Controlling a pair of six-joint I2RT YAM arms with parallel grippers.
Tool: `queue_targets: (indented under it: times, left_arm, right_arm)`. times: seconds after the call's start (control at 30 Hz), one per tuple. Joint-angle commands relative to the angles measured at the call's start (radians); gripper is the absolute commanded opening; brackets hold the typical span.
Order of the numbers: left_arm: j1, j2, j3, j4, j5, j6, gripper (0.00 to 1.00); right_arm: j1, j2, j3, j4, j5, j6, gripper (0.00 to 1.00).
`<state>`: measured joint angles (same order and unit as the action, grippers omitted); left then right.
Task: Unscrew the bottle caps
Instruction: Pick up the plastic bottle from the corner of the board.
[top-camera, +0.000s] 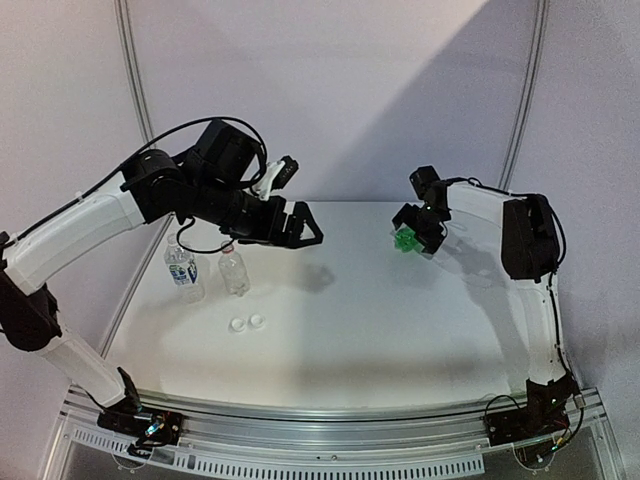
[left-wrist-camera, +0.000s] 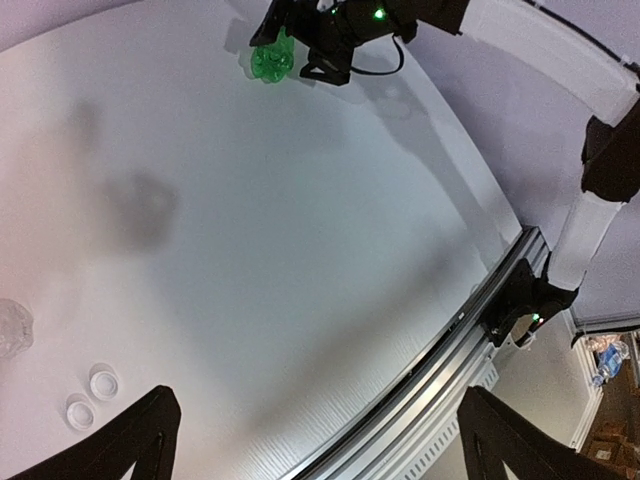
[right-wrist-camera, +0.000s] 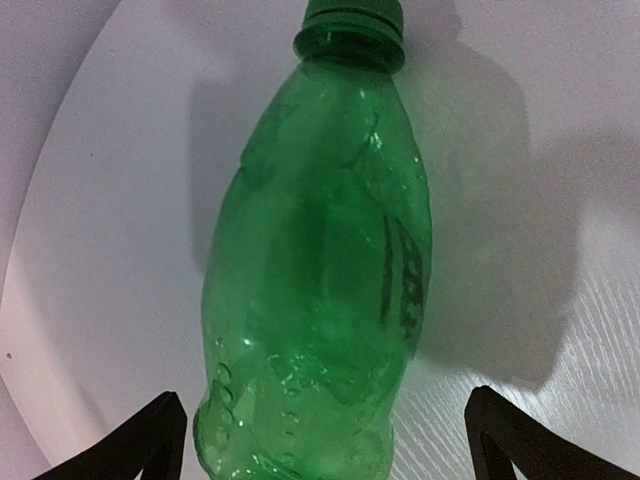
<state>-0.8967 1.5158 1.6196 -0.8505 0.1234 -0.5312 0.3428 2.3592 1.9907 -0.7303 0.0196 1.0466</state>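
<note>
A green bottle (right-wrist-camera: 320, 280) lies on its side on the white table, its green cap (right-wrist-camera: 352, 15) on and pointing away from my right wrist camera. My right gripper (right-wrist-camera: 325, 450) is open, one finger on each side of the bottle's base, with a gap on both sides. From above, that bottle (top-camera: 405, 241) sits at the far right, under the right gripper (top-camera: 415, 235). Two clear bottles, one labelled (top-camera: 183, 270) and one plain (top-camera: 233, 268), stand at the left. Two white caps (top-camera: 237, 324) (top-camera: 256, 320) lie loose in front of them. My left gripper (top-camera: 300, 228) hangs open and empty above the table.
The left wrist view shows the table's metal front rail (left-wrist-camera: 470, 320), the right arm's base (left-wrist-camera: 520, 300), the two white caps (left-wrist-camera: 103, 381) and, far off, the green bottle's base (left-wrist-camera: 272, 60). The table top (top-camera: 380, 320) is straight at the back.
</note>
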Motion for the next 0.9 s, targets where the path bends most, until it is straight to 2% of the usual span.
queue_targets:
  times: [0.0,0.17,0.33,0.53,0.63,0.73,0.87]
  left_arm:
    - [-0.013,0.034,0.036,0.009,0.012,0.026,0.99]
    - [-0.013,0.058,0.061,-0.006,0.000,0.042,0.99]
    - [-0.013,0.073,0.076,-0.017,-0.011,0.050,0.99]
    - [-0.013,0.084,0.080,-0.012,-0.008,0.050,0.99]
    - [-0.013,0.089,0.079,-0.011,-0.002,0.044,0.99]
    - [-0.013,0.084,0.073,-0.008,0.002,0.034,0.99]
    - [-0.013,0.065,0.059,-0.015,-0.005,0.027,0.99]
  right_arm:
    - [-0.016,0.041,0.044,0.050,-0.009,0.007,0.99]
    - [-0.025,0.075,0.058,0.064,-0.060,0.017,0.96]
    - [-0.029,0.090,0.059,0.062,-0.076,0.019,0.82]
    - [-0.028,0.063,0.034,0.059,-0.098,0.007,0.57]
    - [-0.028,0.046,0.017,0.065,-0.111,-0.009,0.48]
    - [-0.029,0.019,-0.005,0.070,-0.120,-0.033,0.42]
    - [-0.029,-0.050,-0.063,0.098,-0.132,-0.079,0.38]
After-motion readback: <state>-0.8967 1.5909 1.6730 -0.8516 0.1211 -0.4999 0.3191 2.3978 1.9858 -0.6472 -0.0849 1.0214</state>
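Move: The green plastic bottle lies on its side almost under the right hand, its middle some 3 cm ahead, 2 cm to the right and about 2 cm below. Its cap points forward and right, and its base end already lies between the wide-open fingers. Nothing else stands close to it. From the left hand, the green bottle is roughly 30 cm ahead, 35 cm to the right and 27 cm lower. Forward first, by about 1.5 cm along the green bottle's lower body, then down by about as much, the right hand tips its left side up some 5 degrees. As it sinks, its fingers close from wide open to a little over half and pinch the body from both sides, the gripper's effort rising once they stop. The left hand, empty and open, eases about 2 cm right, forward and down. ##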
